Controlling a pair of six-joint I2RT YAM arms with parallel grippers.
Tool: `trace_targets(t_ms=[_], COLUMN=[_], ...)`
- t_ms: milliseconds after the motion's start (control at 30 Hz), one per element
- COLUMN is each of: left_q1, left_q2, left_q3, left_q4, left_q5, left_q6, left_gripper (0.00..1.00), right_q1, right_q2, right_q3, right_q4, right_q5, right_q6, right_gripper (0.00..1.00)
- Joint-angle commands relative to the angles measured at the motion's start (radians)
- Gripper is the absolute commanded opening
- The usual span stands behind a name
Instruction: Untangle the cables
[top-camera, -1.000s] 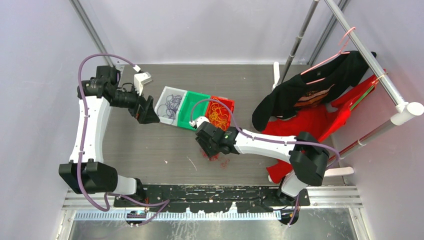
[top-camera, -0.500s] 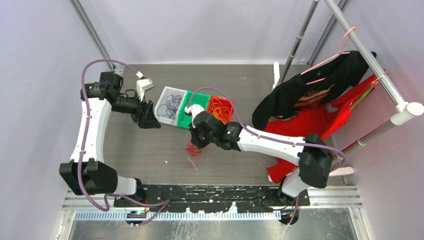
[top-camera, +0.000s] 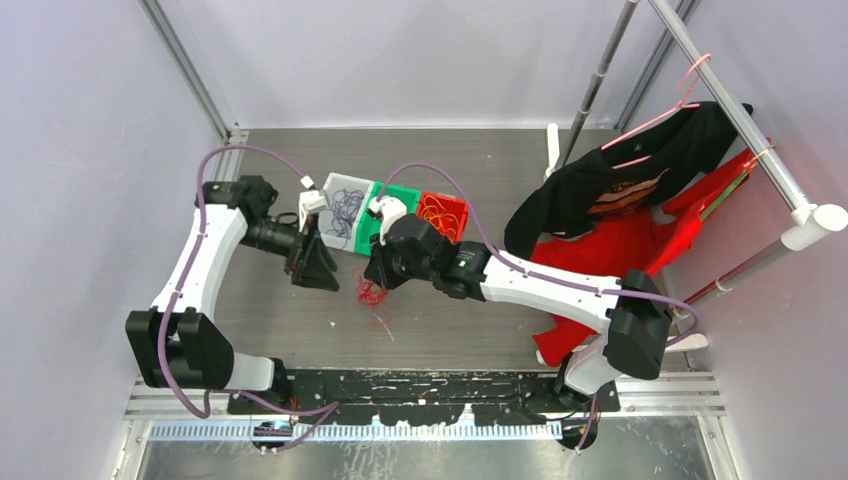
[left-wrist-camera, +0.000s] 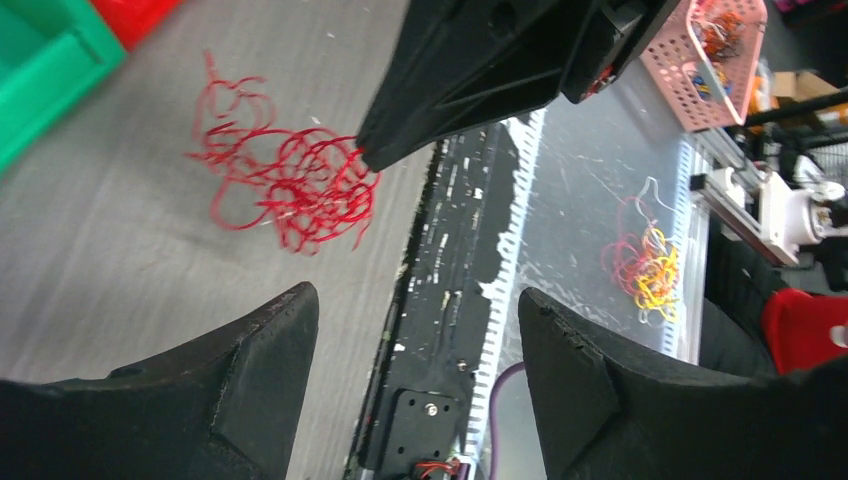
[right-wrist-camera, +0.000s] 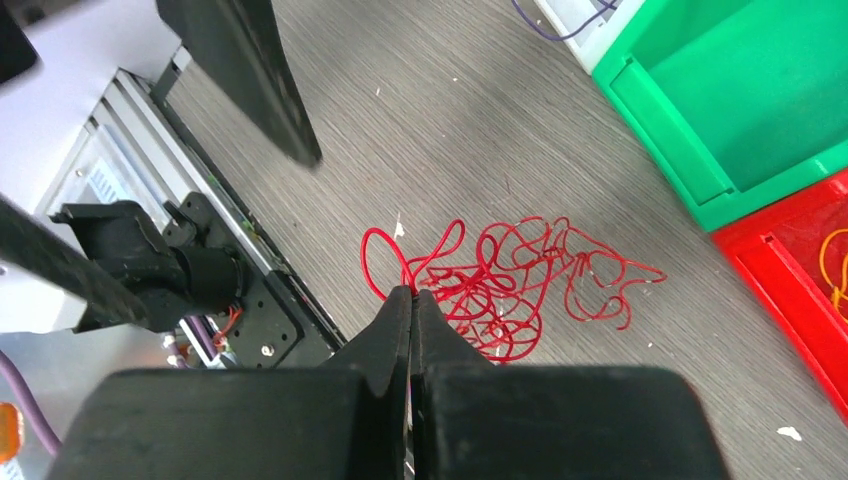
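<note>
A loose tangle of red cables (right-wrist-camera: 500, 290) hangs from my right gripper (right-wrist-camera: 412, 295), clear above the grey table; the jaws are shut on strands at its near edge. From above, the red tangle (top-camera: 372, 293) sits just under the right gripper (top-camera: 376, 276). My left gripper (left-wrist-camera: 415, 310) stands open and empty, a short way left of the red cables (left-wrist-camera: 290, 180). It appears in the top view as the left gripper (top-camera: 322, 268). Purple cables (top-camera: 345, 207) lie in a white bin, orange-yellow cables (top-camera: 440, 213) in a red bin.
A green bin (top-camera: 402, 203) stands between the white bin (top-camera: 336, 183) and the red bin (top-camera: 458, 205). Black and red garments (top-camera: 610, 195) hang on a rack at right. Another red-yellow tangle (left-wrist-camera: 645, 265) lies on the metal ledge, beside a pink basket (left-wrist-camera: 715, 50).
My right gripper has shut on the red cables and carried them left across the table. The left arm has swung right toward them, its jaws narrowing somewhat.
</note>
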Motion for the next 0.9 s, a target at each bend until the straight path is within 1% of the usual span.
trace_targets(t_ms=[0,100,167,233,300,367,500,567,600,667,733,767,867], left_q1=[-0.043,-0.049,-0.056,-0.059,-0.06,-0.062,-0.065,-0.067,-0.067,-0.067,-0.068,-0.067,-0.067], left_q2=[-0.053,-0.088,-0.102,-0.153,-0.173,-0.181,-0.157,-0.143,-0.14,-0.133,-0.133,-0.136,-0.15], left_q3=[-0.058,-0.091,-0.121,-0.156,-0.186,-0.201,-0.205,-0.205,-0.206,-0.208,-0.206,-0.203,-0.19], left_q4=[0.08,0.206,0.316,0.459,0.538,0.562,0.54,0.538,0.537,0.539,0.546,0.546,0.547], left_q5=[0.086,0.084,0.063,0.025,0.002,0.007,0.053,0.061,0.06,0.054,0.03,0.019,-0.024], left_q6=[-0.04,-0.164,-0.264,-0.385,-0.445,-0.465,-0.473,-0.48,-0.483,-0.484,-0.495,-0.495,-0.498], left_gripper=[0.72,0.69,0.62,0.55,0.49,0.47,0.47,0.43,0.4,0.3,0.17,0.12,0.01], right_q1=[0.004,0.006,0.006,0.006,0.006,0.006,0.006,0.006,0.006,0.006,0.006,0.006,0.006], right_q2=[0.004,0.007,0.01,0.013,0.015,0.018,0.018,0.017,0.016,0.011,0.004,0.002,-0.005], right_q3=[0.037,0.026,0.022,0.019,0.018,0.02,0.017,0.012,0.01,0.004,-0.004,-0.008,-0.014], right_q4=[0.103,0.135,0.154,0.171,0.183,0.185,0.19,0.195,0.197,0.204,0.207,0.209,0.202], right_q5=[-0.011,-0.013,-0.02,-0.026,-0.032,-0.038,-0.043,-0.044,-0.044,-0.042,-0.035,-0.032,-0.021], right_q6=[0.05,0.071,0.085,0.096,0.103,0.106,0.111,0.114,0.116,0.12,0.121,0.121,0.117], right_gripper=[0.01,0.01,0.01,0.01,0.01,0.01,0.01,0.01,0.01,0.01,0.01,0.01,0.01])
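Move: The left hand, open and empty, goes for the red strand at the right fingertips, about 6 cm to its right, 2 cm ahead and 3 cm lower. The red tangle hangs about 6 cm right, 1 cm back and 8 cm below; the green bin is some 13 cm ahead, 6 cm right, 15 cm down. From the right hand, the left fingertips lie 6 cm left, 2 cm back, 3 cm higher; the tangle hangs 5 cm below and 3 cm back. Dipping slightly back, down and rightward first, the left hand then works forward about 3 cm, still easing right to the right fingertips, turns some 10 degrees counter-clockwise, and closes from three-quarters open to pinch the red strand beside them. The right hand, still pinching the red cable, brings it about 2.5 cm left and 2 cm up, its left side rolling up slightly. ##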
